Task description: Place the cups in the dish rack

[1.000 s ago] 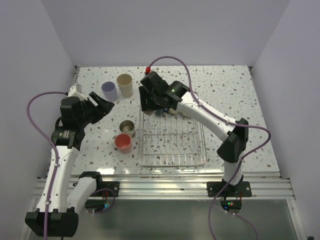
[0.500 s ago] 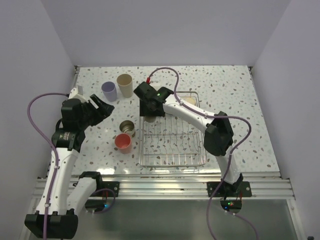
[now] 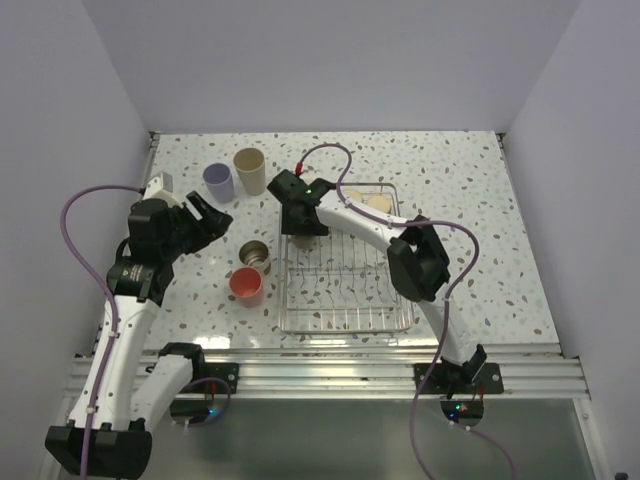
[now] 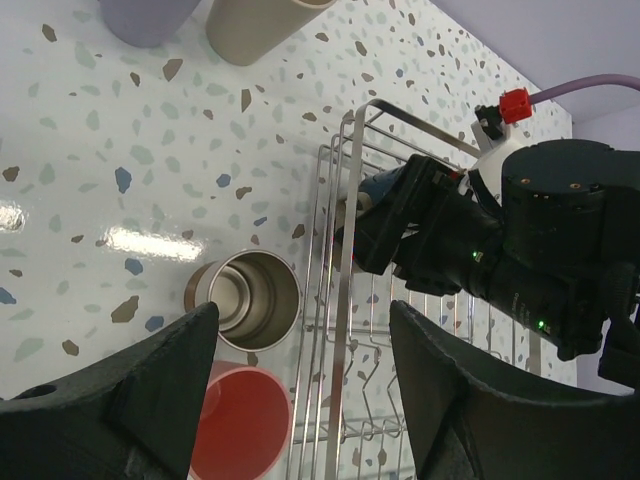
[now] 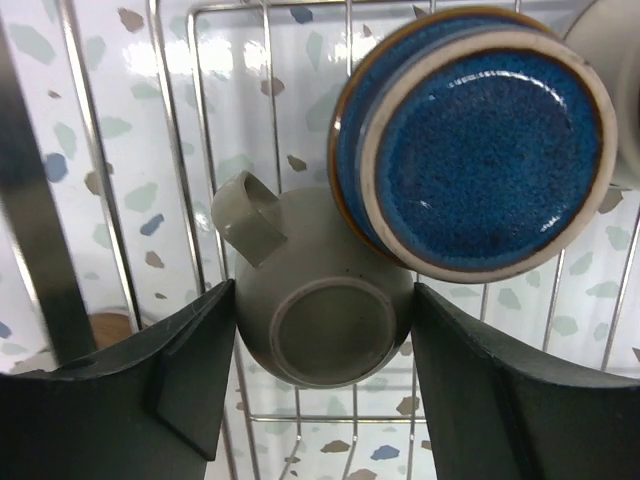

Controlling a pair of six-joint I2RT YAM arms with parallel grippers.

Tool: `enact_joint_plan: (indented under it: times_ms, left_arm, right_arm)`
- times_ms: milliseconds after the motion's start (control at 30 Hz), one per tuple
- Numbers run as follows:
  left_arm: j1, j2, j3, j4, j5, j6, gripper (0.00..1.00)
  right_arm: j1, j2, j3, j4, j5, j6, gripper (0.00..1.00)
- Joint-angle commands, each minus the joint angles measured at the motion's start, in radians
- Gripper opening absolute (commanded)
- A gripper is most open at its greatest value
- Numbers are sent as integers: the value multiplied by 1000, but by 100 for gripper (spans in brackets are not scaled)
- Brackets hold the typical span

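The dish rack [image 3: 345,328] sits mid-table. My right gripper [image 3: 300,232] reaches down into its far left corner, shut on an upside-down grey-beige mug [image 5: 320,320]; both fingers press its sides. A dark blue mug [image 5: 480,150], also upside down, leans against it in the rack [image 5: 180,150]. My left gripper [image 3: 215,213] hangs open left of the rack, above a steel cup [image 4: 243,300] and a coral cup [image 4: 235,420], nothing between its fingers. A lavender cup [image 3: 218,181] and a beige tumbler [image 3: 250,170] stand at the far left.
Tan cups [image 3: 375,203] lie in the rack's far right part. In the left wrist view the right arm's black wrist [image 4: 500,250] hangs over the rack rim [image 4: 345,260]. Walls close in the table on the left, back and right.
My right arm has come straight down into the rack's far left corner with the mug. The left gripper has shifted slightly.
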Motion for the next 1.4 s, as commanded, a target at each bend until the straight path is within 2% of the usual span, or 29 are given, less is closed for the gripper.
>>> enact_joint_plan:
  times_ms: [0,133,267,300,400,567,600,767,1100,1367]
  left_arm:
    - [-9,-1,0,6,-21,25,73]
    - [-15,5,3,8,-28,34,73]
    - [-17,7,2,8,-34,37,73]
    - [-18,7,2,9,-36,37,73]
    - [-20,11,3,11,-31,35,73]
    - [-21,11,0,11,-24,34,73]
    - [-21,11,-1,11,-22,32,73]
    - [-21,7,-4,11,-13,28,73]
    - [-21,2,-10,14,2,12,73]
    - [-21,5,-21,20,6,8,72]
  right_arm:
    - [-3,22,71,35,40,39,0]
    - [-5,37,94,24,43,31,0]
    - [-5,30,82,32,31,20,37]
    - [-5,24,77,35,27,19,55]
    - [-5,10,60,45,15,22,71]
    - [-5,-5,46,50,4,25,84]
    - [-5,-7,42,52,4,25,91]
    - [-3,-54,4,76,0,22,98]
    - [6,-174,-102,159,-74,-3,99]
    - [11,-252,-182,168,-69,-20,98]
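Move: My right fingers still grip the upturned grey cup, already low in the rack's far left corner; its resting spot is about 1 cm ahead, 1 cm left and 3 cm below. The blue mug lies roughly 6 cm ahead and 5 cm right at about hand height, the steel cup some 11 cm left and 4 cm back, 3 cm lower. From my left hand the grey cup is about 9 cm ahead, 19 cm right and 19 cm below. My right hand nudges the grey cup a good centimetre forward and slightly left beside the blue mug, pauses, then spreads its fingers wide to let go. With the fingers open I draw back about 2 cm and rise straight off the cup, some 5 cm up by the end, the hand's left side tipping up about 10 degrees. ##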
